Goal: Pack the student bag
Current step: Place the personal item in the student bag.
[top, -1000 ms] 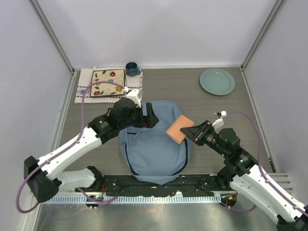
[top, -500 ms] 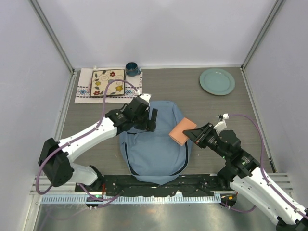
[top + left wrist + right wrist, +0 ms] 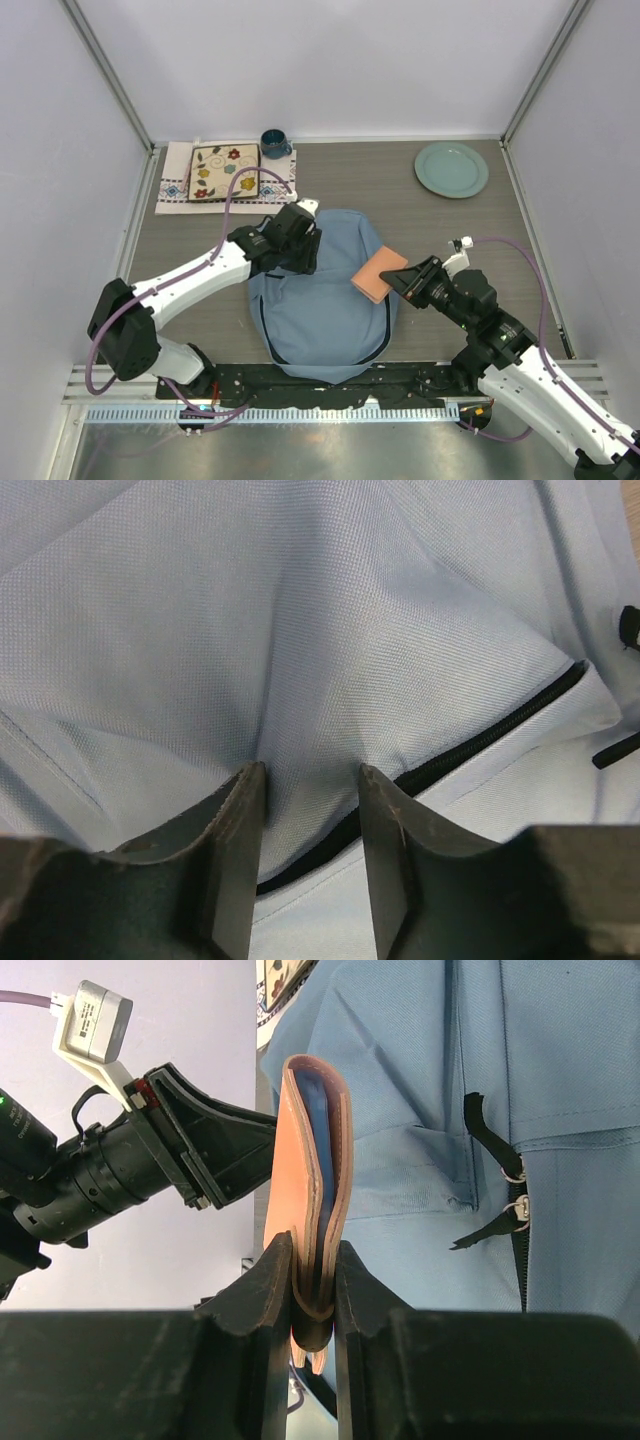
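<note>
The student bag (image 3: 320,310), a dusty-blue backpack, lies flat in the middle of the table. My left gripper (image 3: 305,250) presses down on its upper left part. In the left wrist view the left gripper (image 3: 308,780) has closed in on a raised fold of the bag's fabric (image 3: 300,610) beside a dark zipper (image 3: 480,740), and creases run toward the jaws. My right gripper (image 3: 405,280) is shut on a tan leather notebook (image 3: 378,272) held nearly flat over the bag's right side. The right wrist view shows this gripper (image 3: 313,1260) clamping the notebook (image 3: 310,1190) above the bag (image 3: 560,1060).
A green plate (image 3: 451,169) sits at the back right. A dark blue mug (image 3: 275,143) and a flowered book (image 3: 224,172) on an embroidered cloth (image 3: 172,188) are at the back left. Black zipper pulls (image 3: 495,1160) lie on the bag. Grey walls enclose the table.
My left gripper came down onto the bag's upper left part and its jaws narrowed around a fold of fabric. The right gripper with the notebook barely moved.
</note>
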Robot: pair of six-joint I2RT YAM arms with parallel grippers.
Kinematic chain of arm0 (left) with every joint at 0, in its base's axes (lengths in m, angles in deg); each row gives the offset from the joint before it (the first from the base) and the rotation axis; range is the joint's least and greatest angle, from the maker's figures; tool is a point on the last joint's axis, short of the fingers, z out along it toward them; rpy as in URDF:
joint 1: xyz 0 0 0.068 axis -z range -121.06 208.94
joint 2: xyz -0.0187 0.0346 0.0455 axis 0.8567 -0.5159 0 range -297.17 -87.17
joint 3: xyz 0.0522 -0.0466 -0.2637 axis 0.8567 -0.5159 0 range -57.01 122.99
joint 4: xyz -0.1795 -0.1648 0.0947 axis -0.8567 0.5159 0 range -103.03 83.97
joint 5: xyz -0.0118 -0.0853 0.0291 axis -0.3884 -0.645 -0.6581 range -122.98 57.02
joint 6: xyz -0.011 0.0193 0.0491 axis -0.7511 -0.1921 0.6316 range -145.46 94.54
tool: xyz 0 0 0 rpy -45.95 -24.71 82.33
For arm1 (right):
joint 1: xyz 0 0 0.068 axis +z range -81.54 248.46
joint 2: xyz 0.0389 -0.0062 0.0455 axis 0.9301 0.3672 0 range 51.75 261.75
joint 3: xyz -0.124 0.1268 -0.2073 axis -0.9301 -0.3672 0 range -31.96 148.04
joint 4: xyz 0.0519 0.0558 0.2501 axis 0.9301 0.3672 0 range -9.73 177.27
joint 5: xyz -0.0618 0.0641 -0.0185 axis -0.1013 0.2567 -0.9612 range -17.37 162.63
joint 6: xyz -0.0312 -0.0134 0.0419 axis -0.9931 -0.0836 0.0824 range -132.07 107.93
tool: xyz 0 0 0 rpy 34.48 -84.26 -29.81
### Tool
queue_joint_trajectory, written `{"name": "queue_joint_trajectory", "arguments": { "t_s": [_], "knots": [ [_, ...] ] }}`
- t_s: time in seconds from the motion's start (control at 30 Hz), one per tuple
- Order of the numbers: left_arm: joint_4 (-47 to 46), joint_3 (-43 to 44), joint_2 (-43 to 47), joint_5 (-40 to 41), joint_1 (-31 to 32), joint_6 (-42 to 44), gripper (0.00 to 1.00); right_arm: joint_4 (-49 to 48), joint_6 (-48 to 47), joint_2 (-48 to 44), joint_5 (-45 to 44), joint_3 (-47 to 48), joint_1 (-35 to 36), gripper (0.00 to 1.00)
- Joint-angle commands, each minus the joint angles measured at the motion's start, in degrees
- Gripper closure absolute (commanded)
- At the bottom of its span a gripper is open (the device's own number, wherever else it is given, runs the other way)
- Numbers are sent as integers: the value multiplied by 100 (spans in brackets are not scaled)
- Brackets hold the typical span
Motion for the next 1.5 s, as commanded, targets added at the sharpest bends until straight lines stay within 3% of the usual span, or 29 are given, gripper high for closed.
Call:
{"name": "queue_joint_trajectory", "arguments": {
  "t_s": [0.0, 0.13, 0.23, 0.7, 0.97, 1.1, 1.27, 1.47],
  "knots": [
    [-164, 197, -101, -83, 65, 133, 59, -294, -6, 16, -60, 14, 36, 99],
    [-164, 214, -128, -75, 91, 133, 86, -320, -6, 16, -60, -4, 36, 99],
    [-164, 241, -84, -66, 109, 124, 100, -381, 12, 86, 2, -4, 36, 99],
    [-252, 601, 830, 22, 109, -34, 100, -2199, 504, 1185, 810, -276, 185, 99],
    [-348, 531, 971, -4, 109, -324, 100, -3087, 907, 2010, 565, -303, 975, 99],
    [-419, 470, 1050, -118, 109, -412, 100, -4227, 1268, 2860, 371, -601, 1406, 99],
    [-532, 251, 1208, -329, 109, -552, 100, -5433, 1479, 3715, 371, -777, 1495, 99],
    [-656, 22, 1586, -400, 109, -702, 100, -6047, 1699, 4357, 248, -970, 1495, 99]
  ]
}}
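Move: Just under the left hand, 1 cm or so below the fingertips, lies the mouth edge of the student bag; the personal item is about 17 cm to its right, 4 cm back and 5 cm higher. From the right hand, which already holds that item some 3 cm ahead and 3 cm left, the bag mouth's middle is roughly 4 cm ahead, 17 cm left and 7 cm below. The zip pulls lie about 2 cm ahead, 2 cm left and 8 cm below the right hand. Sinking about 1 cm, the left hand shuts its fingers on the bag's mouth edge, then lifts the pinched cloth some 6 cm above where it gripped. The right hand, keeping its hold, starts a little later and carries the personal item about 12 cm left towards the mouth, turning counter-clockwise and tipping down, and sinks 7 cm, mostly late on. ##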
